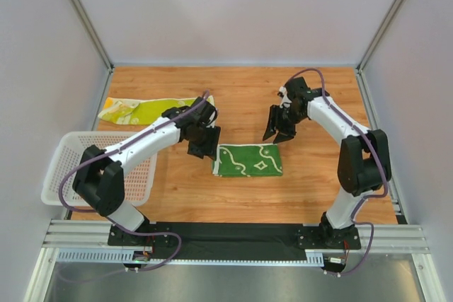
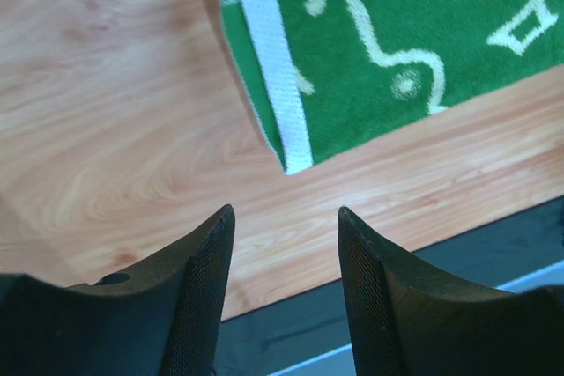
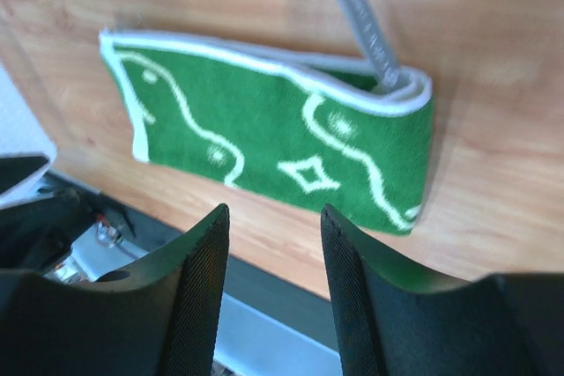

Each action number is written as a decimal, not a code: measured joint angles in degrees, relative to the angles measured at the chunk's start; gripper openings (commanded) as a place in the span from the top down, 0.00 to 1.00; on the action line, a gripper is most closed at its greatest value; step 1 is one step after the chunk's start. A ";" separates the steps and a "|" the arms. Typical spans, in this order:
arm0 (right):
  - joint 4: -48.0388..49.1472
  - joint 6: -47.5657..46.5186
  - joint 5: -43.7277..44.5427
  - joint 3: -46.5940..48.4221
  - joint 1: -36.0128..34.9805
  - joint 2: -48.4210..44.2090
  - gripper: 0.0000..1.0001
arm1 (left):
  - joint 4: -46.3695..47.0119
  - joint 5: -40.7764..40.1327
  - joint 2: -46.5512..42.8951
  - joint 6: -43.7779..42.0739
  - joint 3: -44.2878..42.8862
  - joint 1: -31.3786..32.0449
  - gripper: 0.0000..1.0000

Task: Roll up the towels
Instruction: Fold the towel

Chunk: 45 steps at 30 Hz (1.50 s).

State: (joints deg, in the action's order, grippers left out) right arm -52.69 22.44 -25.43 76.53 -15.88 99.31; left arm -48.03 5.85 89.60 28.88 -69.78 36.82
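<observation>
A green towel (image 1: 248,160) with white swirls lies folded flat on the wooden table, also seen in the left wrist view (image 2: 388,41) and the right wrist view (image 3: 264,138). A lime-yellow towel (image 1: 145,110) lies crumpled at the far left. My left gripper (image 1: 204,141) hovers at the green towel's left end, open, nothing between its fingers (image 2: 207,279). My right gripper (image 1: 278,132) hangs above the towel's far right corner, open and empty too.
A white mesh basket (image 1: 64,167) stands at the left edge beside the left arm. Grey walls close the table on three sides. A black strip and metal rail (image 1: 233,235) run along the near edge.
</observation>
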 measured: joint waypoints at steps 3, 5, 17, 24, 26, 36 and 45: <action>-1.51 -1.31 3.61 4.09 0.00 4.48 0.53 | 0.70 2.47 1.03 1.36 1.20 0.98 0.42; -2.14 -1.99 6.43 5.25 0.00 7.32 0.53 | 1.22 4.33 1.84 2.43 2.56 1.38 0.42; -3.41 -3.80 13.03 4.26 0.00 14.56 0.53 | 6.01 8.76 10.58 6.49 4.90 1.79 0.42; -3.39 -4.13 13.66 3.89 0.00 14.82 0.53 | 6.82 9.40 15.23 7.91 4.85 1.73 0.57; -3.39 -4.15 13.79 3.89 0.00 14.84 0.53 | 7.13 9.27 15.47 8.35 4.96 1.81 0.71; -2.99 -4.11 13.53 1.20 -0.07 14.47 0.54 | 5.44 9.49 17.55 8.17 3.32 1.75 1.00; -2.99 -4.33 13.73 1.16 -0.07 14.27 0.53 | 4.00 9.07 18.10 5.88 2.16 -2.91 1.00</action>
State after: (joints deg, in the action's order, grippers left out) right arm -55.68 18.11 -11.70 77.69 -15.94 113.58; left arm -44.03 14.92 107.70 34.76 -67.61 33.91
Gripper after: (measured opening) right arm 0.465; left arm 0.029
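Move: The green towel's near left corner lies about 4 cm back, 3 cm right and 10 cm below the left gripper; the towel's middle is 1 cm ahead and 13 cm right of that gripper. The yellow towel's middle sits some 16 cm ahead and 14 cm left of it. For the right gripper, the far right corner is about 1 cm ahead, 5 cm right and 10 cm down, its grey tag sticking out ahead, 3 cm forward and 4 cm right of the gripper. Lower the open left gripper about 10 cm, easing back and a little right while its fingers tip back towards the base some 20 degrees; shut it on the green towel's near left corner, then draw that corner forward and left. Meanwhile drop the open right gripper beside the far right corner, shifting right and rolling upright, and hold it low there, fingers open either side of the towel's right edge. ##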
